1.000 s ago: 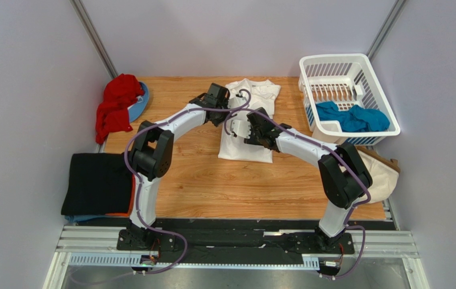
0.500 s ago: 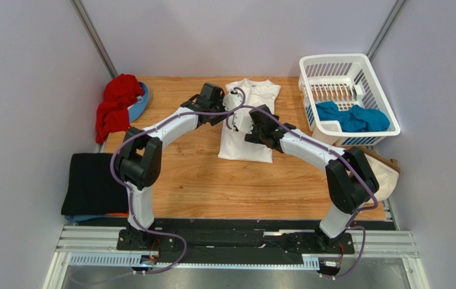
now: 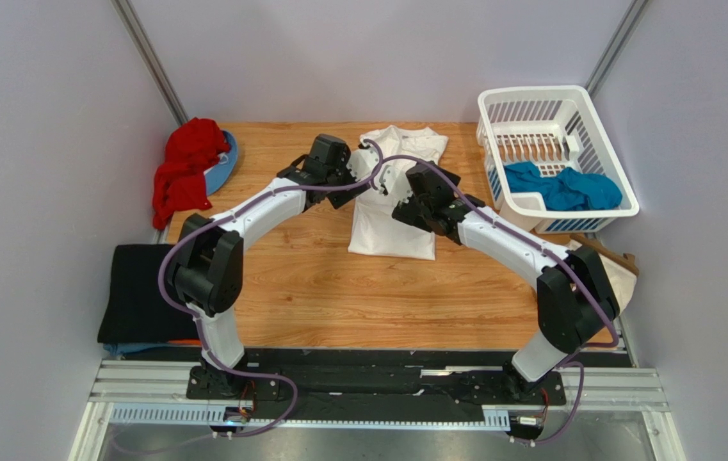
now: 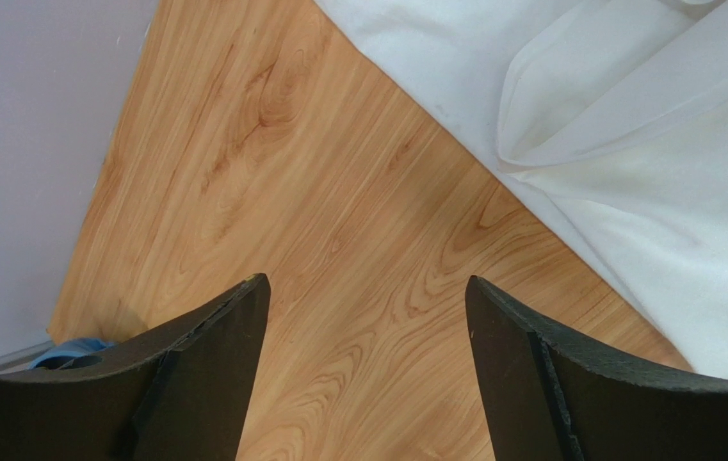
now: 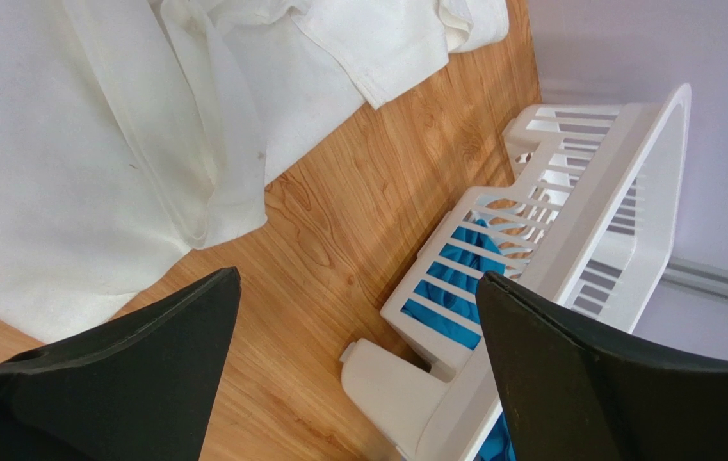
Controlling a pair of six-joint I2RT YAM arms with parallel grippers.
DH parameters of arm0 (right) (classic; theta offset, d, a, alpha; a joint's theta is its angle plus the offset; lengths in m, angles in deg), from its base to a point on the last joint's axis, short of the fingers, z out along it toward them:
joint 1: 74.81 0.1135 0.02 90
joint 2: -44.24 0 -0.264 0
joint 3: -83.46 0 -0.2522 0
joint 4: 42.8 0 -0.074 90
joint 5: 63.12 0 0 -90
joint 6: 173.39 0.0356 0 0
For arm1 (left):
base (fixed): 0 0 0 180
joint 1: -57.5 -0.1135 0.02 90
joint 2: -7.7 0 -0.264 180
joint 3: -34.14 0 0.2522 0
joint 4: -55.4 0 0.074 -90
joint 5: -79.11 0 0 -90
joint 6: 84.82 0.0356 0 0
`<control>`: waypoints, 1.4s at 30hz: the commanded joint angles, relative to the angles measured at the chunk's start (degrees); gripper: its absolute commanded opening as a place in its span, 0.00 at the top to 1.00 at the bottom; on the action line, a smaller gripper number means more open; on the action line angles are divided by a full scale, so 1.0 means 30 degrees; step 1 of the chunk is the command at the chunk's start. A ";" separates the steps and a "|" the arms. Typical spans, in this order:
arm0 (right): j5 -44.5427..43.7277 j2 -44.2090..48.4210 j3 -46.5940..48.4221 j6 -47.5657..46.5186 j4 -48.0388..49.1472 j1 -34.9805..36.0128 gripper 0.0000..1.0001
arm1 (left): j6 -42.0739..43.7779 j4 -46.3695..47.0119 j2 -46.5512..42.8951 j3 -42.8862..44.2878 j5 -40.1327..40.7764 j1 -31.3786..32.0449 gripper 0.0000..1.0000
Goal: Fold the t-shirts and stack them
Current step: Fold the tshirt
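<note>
A white t-shirt (image 3: 392,226) lies partly folded on the wooden table, collar towards the back; it also shows in the wrist views (image 4: 646,192) (image 5: 69,144). My left gripper (image 3: 343,187) (image 4: 368,283) hovers open over bare wood just left of it, holding nothing. My right gripper (image 3: 414,187) (image 5: 358,279) is open and empty above the shirt's right edge, towards the basket. A teal t-shirt (image 3: 560,187) (image 5: 454,279) lies crumpled in the basket. A folded black t-shirt (image 3: 151,288) sits at the left with an orange edge (image 3: 211,312) under it.
The white plastic basket (image 3: 531,96) (image 5: 618,192) stands at the back right. A red cloth (image 3: 185,168) lies on a blue object (image 3: 230,158) at the back left. A cream bag (image 3: 613,279) hangs off the table's right edge.
Both grippers have opened wide and let go of the white t-shirt. The left one drew away to the left, the right one to the right.
</note>
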 commanded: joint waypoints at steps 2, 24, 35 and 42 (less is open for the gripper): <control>0.0140 0.1100 0.0329 0.3408 -0.0698 -0.0558 0.00 | -0.0029 -0.0174 -0.1458 0.0099 0.1150 -0.0135 0.15; 0.1985 0.2359 -0.2187 0.3442 -0.1020 -0.1145 0.00 | -0.0934 -0.0260 -0.4594 -0.5118 -0.3534 -0.0165 0.15; 0.3158 0.2654 -0.4475 0.2591 -0.0874 0.0111 0.00 | -0.1023 -0.0934 -0.2515 -0.4092 -0.4533 0.0684 0.15; 0.3185 0.1425 -0.4389 0.2502 -0.0317 0.1198 0.00 | -0.0847 -0.0611 -0.1051 -0.3947 -0.4326 0.1095 0.15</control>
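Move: The folded t-shirt's near-left corner lies about 15 cm back and 6 cm to the right of the left gripper, some 12 cm below. Its near-right corner is roughly 14 cm back and 4 cm left of the right gripper, 13 cm down. The shirt's far end lies some 11 cm ahead and 18 cm right of the left gripper, 12 cm down; the laundry basket sits about 30 cm right and 7 cm ahead of the right gripper. Draw both grippers back and down towards the t-shirt's two near corners, fingers kept open and touching nothing: about 9 cm back and 7 cm down, the left sinking mostly late, the right first easing 2 cm to its right. Tip both hands some 15 degrees steeper as they come, turning the left slightly clockwise. ##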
